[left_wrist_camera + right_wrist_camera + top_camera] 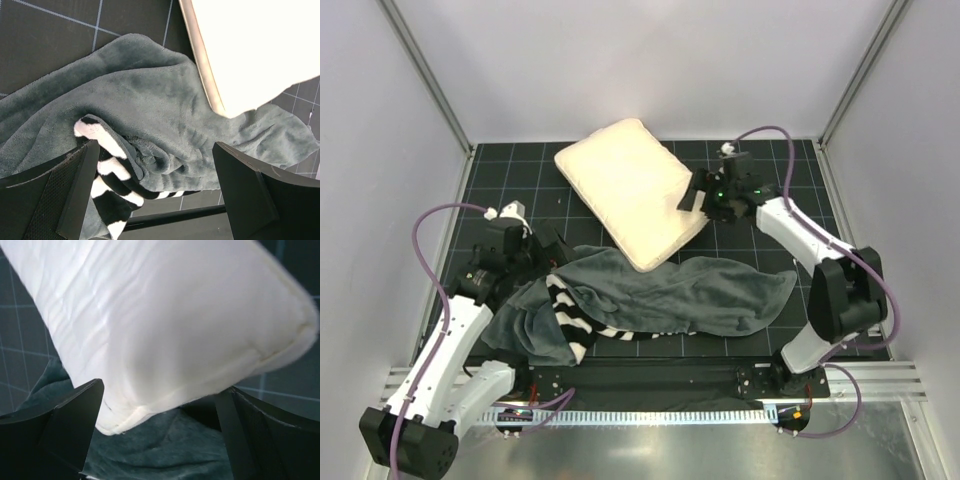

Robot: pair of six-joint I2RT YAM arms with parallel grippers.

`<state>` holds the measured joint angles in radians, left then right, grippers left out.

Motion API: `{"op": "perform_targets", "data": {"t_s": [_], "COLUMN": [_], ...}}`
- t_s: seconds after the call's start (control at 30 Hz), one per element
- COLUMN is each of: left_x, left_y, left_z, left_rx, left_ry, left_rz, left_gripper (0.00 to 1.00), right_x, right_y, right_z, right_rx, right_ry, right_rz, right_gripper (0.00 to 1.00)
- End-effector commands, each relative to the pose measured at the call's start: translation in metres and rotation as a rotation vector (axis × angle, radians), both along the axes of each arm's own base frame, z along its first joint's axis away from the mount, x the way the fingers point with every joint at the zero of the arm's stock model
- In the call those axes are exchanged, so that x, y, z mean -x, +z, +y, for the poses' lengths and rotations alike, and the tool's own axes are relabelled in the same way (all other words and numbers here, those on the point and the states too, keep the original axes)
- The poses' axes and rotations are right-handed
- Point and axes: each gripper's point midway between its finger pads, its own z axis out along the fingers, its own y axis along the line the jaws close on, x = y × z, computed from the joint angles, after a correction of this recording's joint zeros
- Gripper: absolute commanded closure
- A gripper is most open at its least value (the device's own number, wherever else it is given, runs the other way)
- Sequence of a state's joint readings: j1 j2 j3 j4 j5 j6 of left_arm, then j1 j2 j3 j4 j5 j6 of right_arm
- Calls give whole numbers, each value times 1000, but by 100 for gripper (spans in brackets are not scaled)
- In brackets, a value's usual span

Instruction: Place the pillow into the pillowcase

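Observation:
The cream pillow (630, 190) lies flat on the black mat, its near corner resting on the pillowcase (710, 295). The pillowcase is spread grey side up along the front, with zebra stripes (570, 318) showing at a fold on the left. My left gripper (553, 256) is open above that fold; the left wrist view shows its gripper (155, 187) with jaws wide apart over the striped fold (112, 185) and the grey plush (150, 100). My right gripper (690, 200) is open at the pillow's right edge. In its wrist view the gripper (160, 432) straddles the pillow's corner (165, 325), with grey fabric (165, 457) below.
The black gridded mat (510, 170) covers the table between white walls. A metal rail (650, 385) runs along the near edge behind the arm bases. The pillow's edge also shows at the upper right of the left wrist view (250, 45).

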<state>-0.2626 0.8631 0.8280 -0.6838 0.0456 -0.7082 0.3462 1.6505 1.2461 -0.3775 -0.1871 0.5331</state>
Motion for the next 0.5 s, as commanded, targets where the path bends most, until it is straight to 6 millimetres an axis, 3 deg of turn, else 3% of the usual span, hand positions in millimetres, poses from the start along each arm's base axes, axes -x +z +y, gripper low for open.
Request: {"op": "perform_targets", "data": {"t_s": [0.0, 0.1, 0.13, 0.2, 0.43, 0.47], "left_x": [-15, -27, -31, -40, -108, -119], "left_y": [20, 12, -2, -10, -23, -38], "left_z": [-8, -12, -14, -20, -34, -37], "left_rx": [49, 81, 86, 113, 146, 134], "left_ry": [7, 35, 42, 56, 122, 129], "left_rz": [-78, -72, -35, -24, -28, 11], "left_gripper": [0, 0, 0, 0, 0, 0], "right_x": [-18, -21, -23, -26, -29, -32], "right_y": [17, 13, 11, 7, -21, -21], "right_z": [-50, -52, -53, -50, -45, -44], "right_rx": [74, 41, 34, 12, -42, -54], "right_ry": [-133, -137, -155, -169, -261, -276], "right_rz": [-100, -66, -58, -57, -9, -20], "right_gripper": [0, 0, 0, 1, 0, 1]}}
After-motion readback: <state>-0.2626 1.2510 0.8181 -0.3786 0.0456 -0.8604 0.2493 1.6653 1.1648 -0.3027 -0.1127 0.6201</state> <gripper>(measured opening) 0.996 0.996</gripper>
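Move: The left hand hovers, open, short of the pillowcase's far edge, about 6 cm ahead, 6 cm right and 16 cm below; the pillow's middle lies roughly 23 cm ahead and 17 cm right. The open right hand is over the pillow's near end: its right corner is about 8 cm right, level fore and aft, 9 cm below, and the pillow's middle some 8 cm ahead and 12 cm left. Left reaches 7 cm forward and 6 down towards the pillowcase's far edge; right shifts 5 cm right, then sinks. ##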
